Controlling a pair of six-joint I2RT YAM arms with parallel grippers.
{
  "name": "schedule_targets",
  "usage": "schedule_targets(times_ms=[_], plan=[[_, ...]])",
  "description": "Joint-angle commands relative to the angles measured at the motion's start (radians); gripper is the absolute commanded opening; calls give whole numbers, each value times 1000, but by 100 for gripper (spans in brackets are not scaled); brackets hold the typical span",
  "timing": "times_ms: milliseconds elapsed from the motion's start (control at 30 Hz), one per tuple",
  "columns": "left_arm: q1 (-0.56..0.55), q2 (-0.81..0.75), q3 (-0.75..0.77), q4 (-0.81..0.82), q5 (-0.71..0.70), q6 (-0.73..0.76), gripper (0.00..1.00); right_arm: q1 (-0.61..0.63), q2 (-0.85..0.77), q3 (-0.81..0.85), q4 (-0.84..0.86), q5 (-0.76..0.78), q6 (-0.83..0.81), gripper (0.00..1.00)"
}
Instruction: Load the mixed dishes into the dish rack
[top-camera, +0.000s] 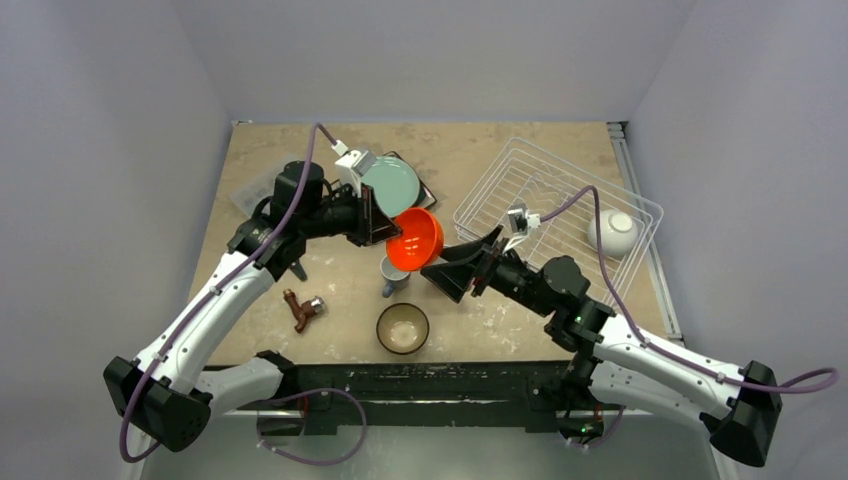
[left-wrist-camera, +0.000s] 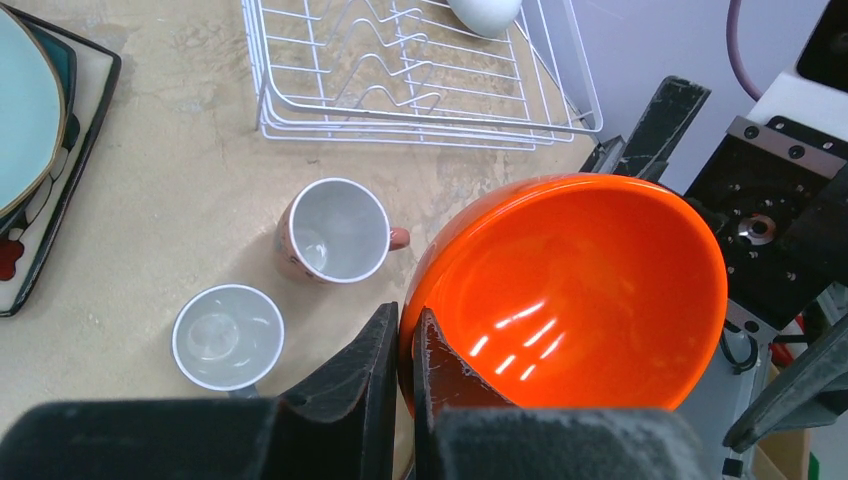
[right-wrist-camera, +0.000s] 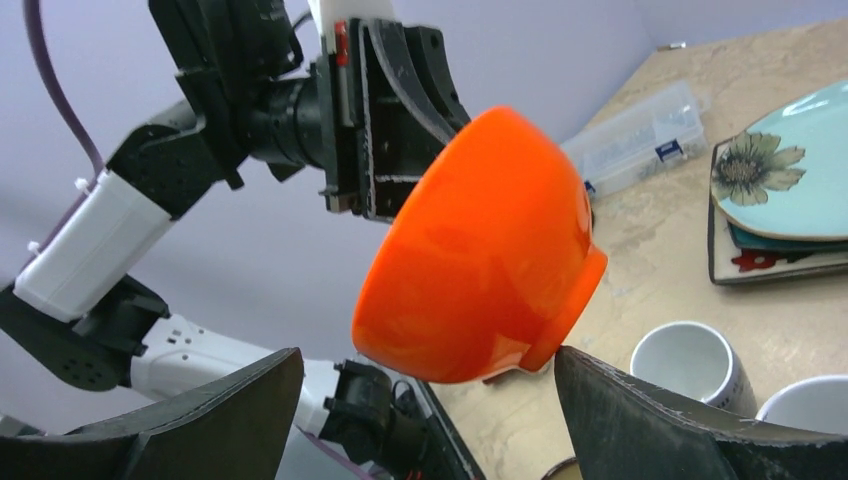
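Note:
My left gripper (top-camera: 385, 222) is shut on the rim of the orange bowl (top-camera: 416, 238), one finger inside and one outside (left-wrist-camera: 407, 340). It holds the bowl tilted in the air over the table's middle. My right gripper (top-camera: 452, 268) is open just right of the bowl, its jaws spread below the bowl's base (right-wrist-camera: 428, 355), one fingertip (right-wrist-camera: 575, 365) right at the foot ring. The dish rack (top-camera: 520, 165) at the right holds a white bowl (top-camera: 612, 232). Below the orange bowl stand the pink mug (left-wrist-camera: 335, 232) and pale blue mug (left-wrist-camera: 228, 337).
The teal plate (top-camera: 392, 185) lies on the flower-patterned square plate (left-wrist-camera: 20, 255) behind the left gripper. A dark brown bowl (top-camera: 402, 328) sits near the front edge, with a brown tap (top-camera: 303, 310) to its left. A clear compartment box (top-camera: 250, 195) lies at the far left.

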Motion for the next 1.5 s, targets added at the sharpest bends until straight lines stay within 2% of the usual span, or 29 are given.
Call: schedule_targets(times_ms=[0, 167, 300, 467, 533, 567, 667, 733, 833, 1200, 1300, 1367, 1433, 1467], plan=[[6, -4, 27, 36, 19, 17, 0, 3, -3, 18, 117, 94, 9, 98], [4, 8, 28, 49, 56, 0, 0, 3, 28, 63, 78, 79, 34, 98], [5, 10, 25, 49, 54, -5, 0, 3, 33, 37, 131, 62, 78, 95], [4, 13, 24, 46, 53, -6, 0, 3, 50, 32, 170, 46, 111, 81], [3, 13, 24, 46, 53, -7, 0, 3, 51, 32, 182, 44, 122, 78], [4, 14, 24, 46, 53, -8, 0, 3, 52, 30, 185, 46, 127, 79], [3, 16, 25, 47, 53, -11, 0, 4, 61, 36, 171, 59, 137, 94], [4, 17, 23, 48, 51, -11, 0, 4, 69, 41, 167, 69, 146, 97], [3, 15, 22, 47, 43, -11, 0, 3, 84, 49, 158, 89, 168, 96], [2, -21, 3, 49, -38, -6, 0, 3, 135, 32, 244, 111, 252, 82], [3, -24, 4, 44, -50, -3, 0, 3, 140, 28, 268, 119, 258, 75], [3, -26, 4, 43, -53, -2, 0, 3, 142, 26, 271, 139, 261, 65], [3, -27, 4, 43, -52, -3, 0, 3, 143, 22, 267, 154, 260, 43], [3, -29, 5, 43, -54, -3, 0, 3, 142, 22, 258, 164, 259, 24]])
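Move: The right hand, wide open, goes for the orange bowl, whose middle is about 6 cm ahead and 5 cm to its left, nearly level. From this hand the pink mug stands some 7 cm ahead and 1 cm to the right, the grey mug 7 cm ahead and 7 cm to the left, both roughly 22 cm below. The left hand already pinches that bowl's rim; the bowl's middle is about 4 cm to its right, 2 cm back and 2 cm below. The right fingers come to bracket the orange bowl, one at the rim side and one at the foot, and begin to touch it as they close to about two-thirds open, after a brief half-hearted close and reopening. To get there the right hand eases some 3 cm forward and 1.5 cm left while rolling about 15 degrees. The left hand keeps its pinch on the rim, almost still. ##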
